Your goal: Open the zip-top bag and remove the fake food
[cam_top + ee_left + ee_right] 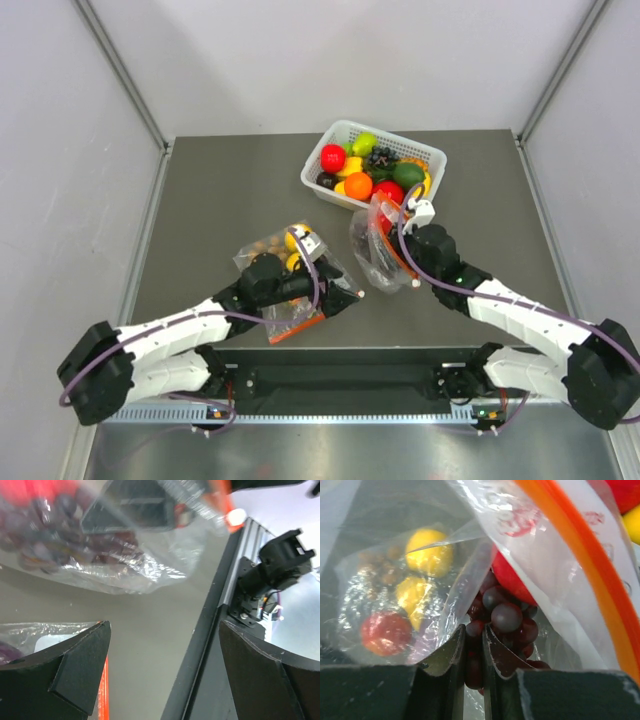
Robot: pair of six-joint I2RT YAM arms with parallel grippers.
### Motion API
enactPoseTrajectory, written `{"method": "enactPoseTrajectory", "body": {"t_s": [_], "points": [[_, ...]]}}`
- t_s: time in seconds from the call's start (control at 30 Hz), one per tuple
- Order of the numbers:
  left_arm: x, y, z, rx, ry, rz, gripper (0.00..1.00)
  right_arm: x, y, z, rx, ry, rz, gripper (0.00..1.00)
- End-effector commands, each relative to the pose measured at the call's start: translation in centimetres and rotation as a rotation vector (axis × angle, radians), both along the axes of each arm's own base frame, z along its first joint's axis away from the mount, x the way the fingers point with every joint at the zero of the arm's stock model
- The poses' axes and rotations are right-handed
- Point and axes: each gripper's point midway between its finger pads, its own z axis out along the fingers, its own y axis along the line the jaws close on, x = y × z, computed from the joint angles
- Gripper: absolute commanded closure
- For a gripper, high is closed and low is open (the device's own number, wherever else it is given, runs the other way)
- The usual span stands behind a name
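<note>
The zip-top bag (372, 242) is lifted just in front of the basket, its orange zip strip (580, 570) running past the right side of the right wrist view. My right gripper (474, 632) reaches into the bag's mouth, shut on the dark purple grape bunch (506, 616) of the fake food. A red apple (510, 577) lies right behind the grapes. In the top view only the fingertips of my right gripper (388, 238) are hidden by plastic. My left gripper (165, 630) stands wide open, nothing between its fingers, just left of the bag (125, 555).
A second clear bag (290, 250) with yellow fruit and nuts lies under my left arm; its orange strip (102, 690) shows beside my left finger. A white basket (436, 160) of fruit stands at the back. The black rail (210, 630) marks the near table edge.
</note>
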Motion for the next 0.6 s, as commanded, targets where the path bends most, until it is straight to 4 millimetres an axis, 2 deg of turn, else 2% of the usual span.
{"method": "enactPoseTrajectory", "body": {"t_s": [0.0,0.17,0.3,0.37,0.43,0.53,0.57], "points": [[1.4,-1.2,1.9,-0.094,-0.04,0.029,0.07,1.0,2.5,7.4,0.196,-0.129,0.054,1.0],[3.4,-2.1,1.0,-0.098,-0.011,0.095,0.07,-0.6,3.1,8.6,0.264,-0.127,0.121,1.0],[4.1,-2.3,0.5,-0.121,0.009,0.129,0.07,-1.8,3.3,9.3,0.311,-0.124,0.167,1.0],[4.6,-2.2,1.0,-0.154,0.014,0.164,0.06,-2.3,3.4,8.9,0.315,-0.116,0.181,1.0],[5.0,-2.0,0.3,-0.145,0.029,0.191,0.05,-2.8,3.4,8.8,0.325,-0.111,0.199,1.0],[5.3,-2.2,0.3,-0.171,0.036,0.201,0.05,-3.3,3.7,8.5,0.334,-0.095,0.223,1.0],[5.3,-2.4,0.7,-0.193,0.027,0.195,0.05,-3.4,3.7,8.4,0.336,-0.092,0.23,1.0]]}}
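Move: The hanging bag's middle is about 9 cm ahead of the open left hand, some 5 cm to its right and a little below. The right fingers already pinch the grapes in it; from them the bag's middle is about 1 cm back, 1 cm left and 4 cm lower. The basket lies about 26 cm ahead of the left hand, 4 cm right and 10 cm below; the second bag is 12 cm to its left, 2 cm ahead and 14 cm down. Keeping its pinch on the grapes, the right hand lifts about 6 cm, drifting some 3 cm left and back and rolling its left side up about 15 degrees. The left hand, fingers staying wide open and pointing right, reaches some 5 cm forward and slightly right to the bag's closed end, dipping 3 cm before rising half of that, and turns about 10 degrees counter-clockwise. ##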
